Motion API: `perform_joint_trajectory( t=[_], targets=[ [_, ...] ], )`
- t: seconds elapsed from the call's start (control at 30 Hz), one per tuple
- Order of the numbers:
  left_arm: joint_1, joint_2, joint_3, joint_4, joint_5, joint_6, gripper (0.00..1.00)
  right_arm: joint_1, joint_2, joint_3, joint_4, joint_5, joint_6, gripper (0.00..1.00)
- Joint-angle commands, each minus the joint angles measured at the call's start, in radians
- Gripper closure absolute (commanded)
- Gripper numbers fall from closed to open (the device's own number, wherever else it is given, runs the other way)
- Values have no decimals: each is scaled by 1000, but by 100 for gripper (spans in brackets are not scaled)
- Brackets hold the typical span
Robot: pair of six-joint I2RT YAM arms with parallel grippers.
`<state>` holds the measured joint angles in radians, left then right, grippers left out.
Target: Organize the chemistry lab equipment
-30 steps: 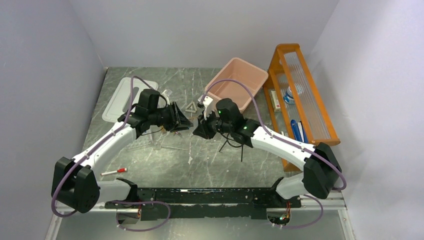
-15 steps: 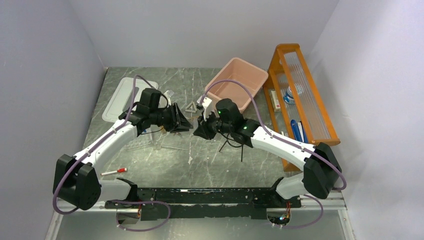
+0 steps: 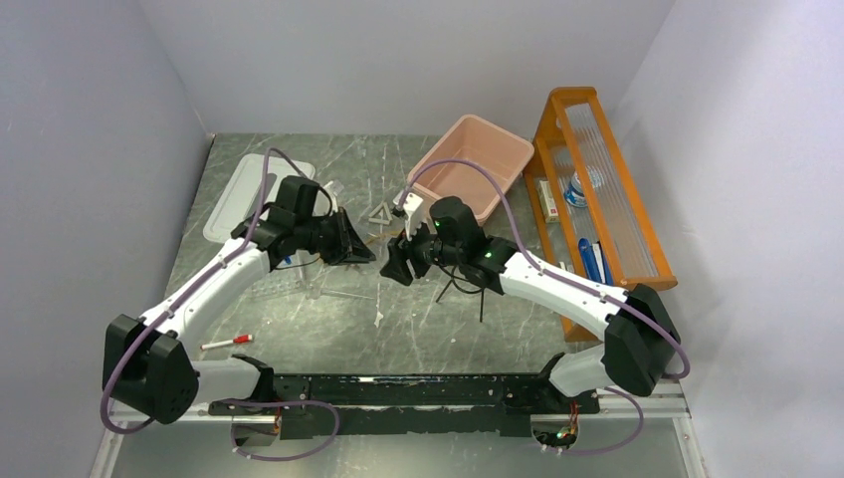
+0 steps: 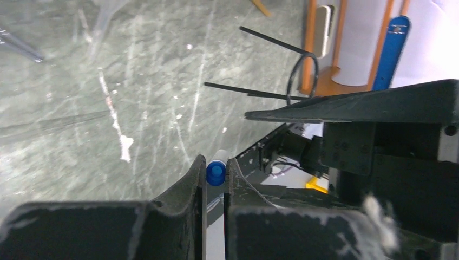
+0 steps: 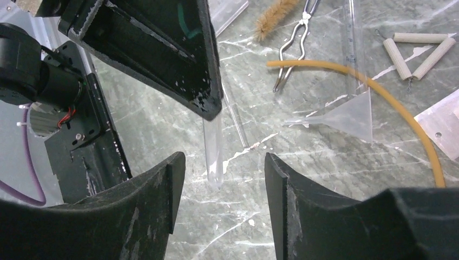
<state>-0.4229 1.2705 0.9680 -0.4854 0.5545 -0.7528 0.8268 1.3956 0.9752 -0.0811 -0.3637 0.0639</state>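
A clear tube (image 5: 214,151) with a blue cap (image 4: 216,173) hangs in the air between the two arms over the middle of the table. My left gripper (image 4: 216,168) is shut on its capped end. My right gripper (image 5: 224,162) is open, its fingers on either side of the tube's round tip without touching it. In the top view the left gripper (image 3: 360,249) and right gripper (image 3: 396,263) face each other closely. On the table lie the black wire ring (image 4: 302,76), white triangle (image 5: 419,51), metal tongs (image 5: 295,38), brown brush (image 5: 273,19) and amber tubing (image 5: 379,92).
A pink bin (image 3: 472,164) stands at the back, an orange wooden shelf (image 3: 597,179) along the right. A white tray (image 3: 249,194) lies back left, a red-capped marker (image 3: 227,342) front left. A clear funnel (image 5: 346,116) rests by the tubing.
My left jaws have closed on the tube's blue cap. My right jaws have opened and let go of the tube.
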Motion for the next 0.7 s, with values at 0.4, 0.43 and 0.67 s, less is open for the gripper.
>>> perform_joint_trajectory(
  t=[0.4,0.43,0.67],
  targets=[
    [-5,-197,87,-456,-922,126,95,0,-25,-67,73,59,105,40],
    [-5,-199,79,-458,-958,121,95,0,-22,-68,76,59,109,40],
    [-5,-200,-2,-357,-1099,62,95,0,-14,-78,96,64,120,40]
  ],
)
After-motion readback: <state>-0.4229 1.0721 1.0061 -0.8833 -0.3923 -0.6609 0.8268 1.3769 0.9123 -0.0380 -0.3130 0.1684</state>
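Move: The clear tube rack I am carrying the blue-capped tube to has its middle about 26 cm to my left hand's left, some 4 cm ahead and 15 cm below. The glass rod with the bulb lies 8 cm left and 1 cm ahead, the brush 13 cm left and 12 cm ahead, and the red-capped marker 33 cm left and 11 cm back, all some 16 cm down. From my empty right hand the rack is about 30 cm left, 7 cm ahead, 15 cm below. I keep the blue-capped tube pinched in my left fingers and sweep it away from my open right hand, about 17 cm to the left and nearly level, towards the tube rack. On the way the wrist swings some 55 degrees, so the fingers go from pointing right and down to pointing down and forward. ##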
